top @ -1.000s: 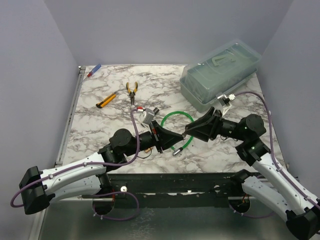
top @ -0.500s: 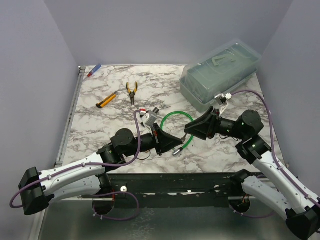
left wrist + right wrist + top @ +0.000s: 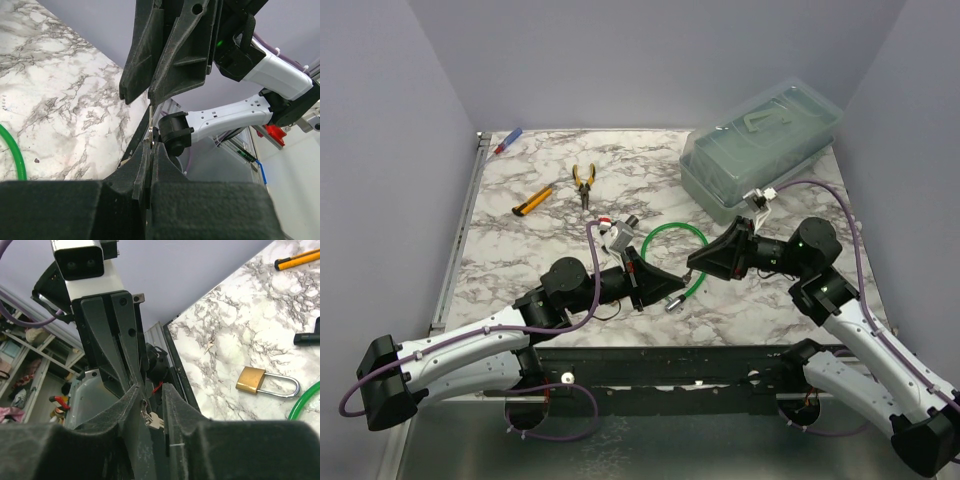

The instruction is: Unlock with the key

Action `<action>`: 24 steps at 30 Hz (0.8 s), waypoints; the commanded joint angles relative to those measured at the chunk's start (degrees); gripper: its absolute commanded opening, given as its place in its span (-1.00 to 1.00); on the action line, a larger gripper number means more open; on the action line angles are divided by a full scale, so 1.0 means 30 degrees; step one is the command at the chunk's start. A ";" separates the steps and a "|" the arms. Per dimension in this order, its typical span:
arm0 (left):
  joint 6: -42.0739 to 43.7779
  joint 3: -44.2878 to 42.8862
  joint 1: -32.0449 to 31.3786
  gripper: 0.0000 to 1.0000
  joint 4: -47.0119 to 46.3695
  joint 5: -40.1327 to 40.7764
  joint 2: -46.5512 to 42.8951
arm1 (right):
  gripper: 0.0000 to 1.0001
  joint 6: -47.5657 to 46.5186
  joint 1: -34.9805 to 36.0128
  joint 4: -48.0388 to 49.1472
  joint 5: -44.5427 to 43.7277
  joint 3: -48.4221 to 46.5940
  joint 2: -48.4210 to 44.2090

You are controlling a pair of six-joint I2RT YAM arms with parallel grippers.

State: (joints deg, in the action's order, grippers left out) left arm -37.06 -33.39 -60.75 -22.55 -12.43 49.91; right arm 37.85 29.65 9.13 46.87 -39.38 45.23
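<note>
My left gripper (image 3: 672, 283) is shut on the key (image 3: 150, 127), a thin silver strip that sticks up out of its closed fingertips (image 3: 151, 145). My right gripper (image 3: 693, 263) meets it tip to tip above the near middle of the table. In the right wrist view the key (image 3: 156, 421) lies in the gap of the right gripper (image 3: 151, 387), whose fingers still stand apart around it. The brass padlock (image 3: 250, 380) lies flat on the marble beside the green cable (image 3: 305, 400), apart from both grippers.
The green cable loop (image 3: 672, 232) lies under the grippers, with its silvery end (image 3: 672, 304) near the front edge. A clear plastic box (image 3: 765, 145) stands at the back right. Pliers (image 3: 584, 182), a yellow knife (image 3: 532, 200) and a marker (image 3: 508, 140) lie at the back left.
The right arm has moved slightly down, its tips closer on the left gripper's. The left gripper has shifted slightly and keeps its hold on the key.
</note>
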 commanded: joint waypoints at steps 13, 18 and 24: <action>-0.0072 -0.0590 0.0055 -1.00 -0.0332 0.1292 -0.0005 | -0.99 0.0619 0.0106 0.0620 0.1544 0.0267 -0.0229; -0.0076 -0.0561 0.0065 -0.84 -0.0424 0.1563 -0.0046 | -0.99 0.1300 0.0100 0.0814 0.0492 0.0583 -0.0527; 0.0232 -0.0150 0.0065 0.18 -0.0439 0.1575 -0.0630 | -0.99 0.1773 0.0106 0.0132 -0.1139 0.0174 -0.0529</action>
State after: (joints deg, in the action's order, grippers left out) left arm -37.23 -33.39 -60.75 -22.63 -9.37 49.82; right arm 41.39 29.65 10.50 47.40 -38.26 44.18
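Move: The key, with its ring, is already in the left hand's closed fingertips, about 1 cm ahead and 1 cm to the right of that hand at its own height. It sits between the right hand's parted tips, some 2 cm to that hand's left and 1 cm back. On the table about 27 cm below the left hand, the padlock lies roughly 13 cm to its left and 4 cm ahead, and the green hose's metal end is nearly straight beneath. Easing back about 1 cm, the right hand shuts its part-open fingers fully and pinches the key in mid-air while the left still grips it. The left, drifting forward about 1 cm, holds on until the right is closed, then opens to about half and lets go; the right keeps its pinch and edges slightly forward again at the end. ##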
